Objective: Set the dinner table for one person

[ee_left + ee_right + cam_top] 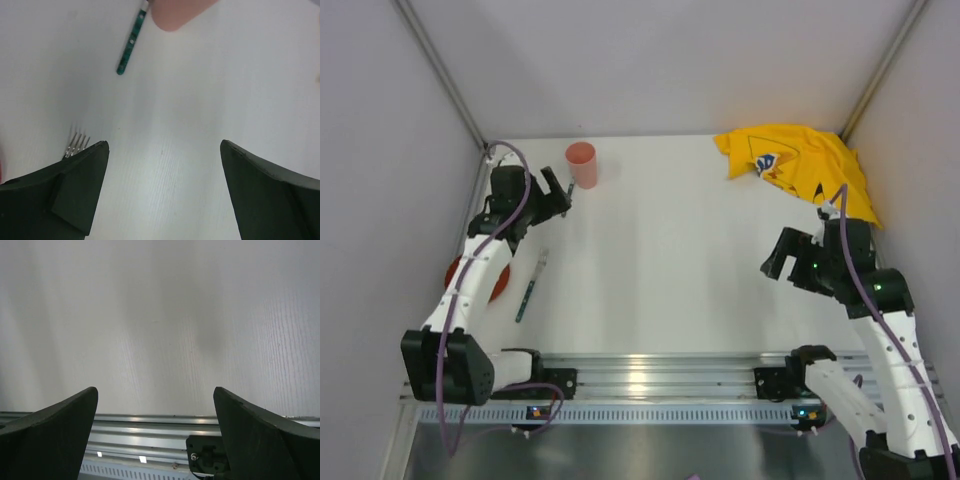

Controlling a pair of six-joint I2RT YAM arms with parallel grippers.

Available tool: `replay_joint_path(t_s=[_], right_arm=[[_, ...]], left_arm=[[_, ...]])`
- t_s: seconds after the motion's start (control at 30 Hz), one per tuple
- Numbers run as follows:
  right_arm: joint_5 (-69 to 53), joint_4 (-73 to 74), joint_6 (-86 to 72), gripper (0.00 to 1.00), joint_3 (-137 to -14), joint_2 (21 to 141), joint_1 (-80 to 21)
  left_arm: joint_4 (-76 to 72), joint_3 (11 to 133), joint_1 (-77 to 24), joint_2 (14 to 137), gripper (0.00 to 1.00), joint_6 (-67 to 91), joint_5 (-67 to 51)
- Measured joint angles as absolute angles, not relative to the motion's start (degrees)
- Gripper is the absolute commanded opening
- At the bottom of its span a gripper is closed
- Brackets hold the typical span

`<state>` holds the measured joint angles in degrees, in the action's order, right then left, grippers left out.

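Note:
The white dinner table [670,260] has a silver rail [650,375] along its near edge. A pink cup [581,163] stands at the back left. A green-handled utensil [528,288] lies on the left side. A red plate [470,275] is mostly hidden under the left arm. My left gripper [563,195] is open and empty, just below the cup. The left wrist view shows the gripper [165,145] over bare table, with the cup [175,12], a green handle [129,47] and fork tines [77,142]. My right gripper [775,262] [155,390] is open and empty.
A crumpled yellow cloth [800,165] with a cartoon print lies at the back right corner. Grey walls with metal corner posts close in the table on three sides. The right wrist view shows the rail [150,425] and an arm base mount [205,455].

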<state>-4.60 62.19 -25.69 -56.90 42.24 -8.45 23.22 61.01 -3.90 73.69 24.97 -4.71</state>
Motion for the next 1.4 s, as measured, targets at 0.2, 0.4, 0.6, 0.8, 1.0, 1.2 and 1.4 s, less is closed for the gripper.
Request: replay_joint_path(t_s=[0.2, 0.4, 0.6, 0.8, 1.0, 1.2, 1.4], right_arm=[[1.06, 66.15, -26.48, 1.00, -65.34, 54.70, -8.51], [3.33, 64.60, -26.06, 1.00, -90.11, 78.67, -8.56], [0.21, 63.02, -24.80, 1.00, -109.82, 100.79, -7.68], [-2.63, 61.01, -24.10, 1.00, -132.75, 128.11, -6.35], [-2.96, 55.94, -27.83, 1.00, -135.39, 139.68, -3.46], [-0.62, 48.47, -31.75, 1.00, -135.41, 141.08, -1.21], [0.38, 43.79, -35.05, 0.94, -136.44, 143.15, -0.62]], left_arm=[[27.73, 61.98, -3.01, 64.88, 0.99, 35.86, 9.02], [31.16, 56.75, -5.54, 68.05, 0.99, 40.05, 3.25], [41.82, 62.22, -8.67, 69.91, 0.99, 40.34, 6.22], [44.86, 64.27, -8.62, 69.82, 0.99, 39.88, 5.78], [45.93, 62.81, -8.62, 66.54, 0.99, 39.48, 0.75], [47.40, 61.78, -8.62, 66.04, 0.99, 38.26, -0.67], [48.10, 61.63, -8.62, 67.42, 0.99, 37.10, -0.89]])
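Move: From the open right hand, the blue-patched fold at the near left part of the yellow cloth lies about 47 cm ahead, some 6 cm to the right and 20 cm down. The yellow cloth's middle is roughly 45 cm ahead and 17 cm right, equally low. From the left hand that fold is about 28 cm ahead and 53 cm right, 19 cm down; the fork is some 9 cm back and 11 cm left, on the table. Fast and far forward, about 43 cm, the right hand arcs up a little over bare table, then sinks to end about 11 cm lower, just short of and above the blue-patched fold, turning nearly 20 degrees clockwise late on, fingers wide open. The left hand first hops up and left, drops again, and draws back about 9 cm, open, tipping downward. ##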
